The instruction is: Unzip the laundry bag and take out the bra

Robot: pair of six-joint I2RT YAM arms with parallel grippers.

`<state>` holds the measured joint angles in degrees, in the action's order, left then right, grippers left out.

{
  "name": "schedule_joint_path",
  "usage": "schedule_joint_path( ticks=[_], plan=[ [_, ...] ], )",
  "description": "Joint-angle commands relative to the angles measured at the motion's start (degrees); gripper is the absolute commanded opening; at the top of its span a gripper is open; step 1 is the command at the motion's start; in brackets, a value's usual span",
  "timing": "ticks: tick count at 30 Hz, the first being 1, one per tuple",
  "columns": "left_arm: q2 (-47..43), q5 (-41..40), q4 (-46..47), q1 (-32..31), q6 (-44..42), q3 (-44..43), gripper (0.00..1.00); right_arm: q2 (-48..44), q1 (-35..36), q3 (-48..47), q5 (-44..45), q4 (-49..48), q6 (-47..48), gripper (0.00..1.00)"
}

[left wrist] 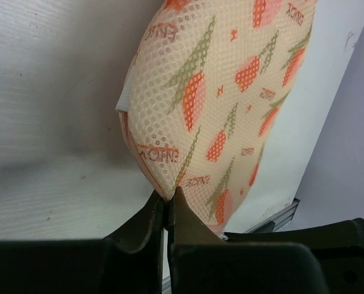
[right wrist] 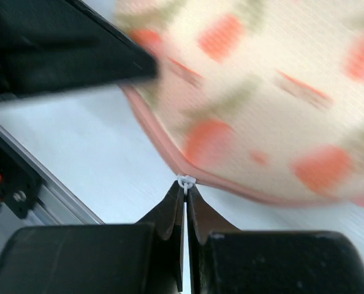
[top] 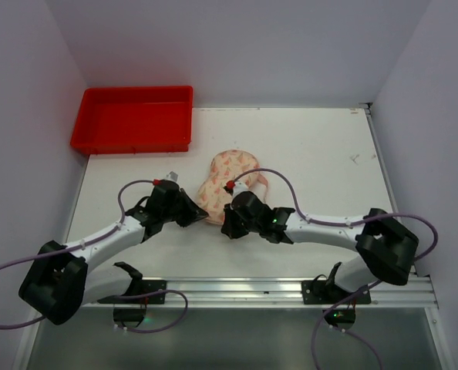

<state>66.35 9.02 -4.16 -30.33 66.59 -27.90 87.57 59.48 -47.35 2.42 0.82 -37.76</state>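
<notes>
The laundry bag (top: 227,179) is a cream peanut-shaped pouch with orange print, lying mid-table; its mesh fills the left wrist view (left wrist: 225,104). My left gripper (top: 201,219) (left wrist: 168,195) is shut on the bag's near edge, pinching the fabric at the pink seam. My right gripper (top: 227,228) (right wrist: 185,185) is shut on the small white zipper pull (right wrist: 185,180) at the pink zipper edge (right wrist: 163,144). The bag (right wrist: 261,104) looks blurred in the right wrist view. A thin pink strap (top: 264,185) trails at the bag's right. The bra is hidden.
A red plastic tray (top: 133,119) stands at the back left of the table. The metal rail (top: 291,289) runs along the near edge, and walls close in on both sides. The left arm's dark body (right wrist: 59,49) shows beside the bag.
</notes>
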Motion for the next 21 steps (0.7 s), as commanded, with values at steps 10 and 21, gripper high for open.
schedule_joint_path(
  ticks=[10, 21],
  plan=[
    [12.5, 2.8, -11.7, 5.3, -25.0, -15.2, 0.00, -20.0, -8.2, 11.0, -2.1, 13.1, 8.2, 0.00],
    [20.9, 4.6, -12.0, 6.1, -23.2, -29.2, 0.86, 0.6, -2.6, -6.4, -8.8, -0.4, 3.0, 0.00]
  ],
)
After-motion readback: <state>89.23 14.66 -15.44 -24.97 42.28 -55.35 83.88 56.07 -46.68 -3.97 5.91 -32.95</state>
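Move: My left hand is still shut on the near-left end of the laundry bag, whose middle lies about 8 cm ahead, 8 cm to the right and a little lower. My right hand still pinches the zipper pull on the bag's near edge, some 4 cm back and 6 cm to the right of my left hand. From my right hand the bag's middle is roughly 12 cm ahead and 1 cm right, and the strap about 13 cm ahead and 10 cm right. Keeping the zipper pull pinched, I draw my right hand about 9 cm to the right, then bring it back left some 6–7 cm. Meanwhile my left hand holds the bag's end, then travels forward about 8 cm in all, turning some 15 degrees clockwise; partway along its fingers open wide and let go of the bag. ##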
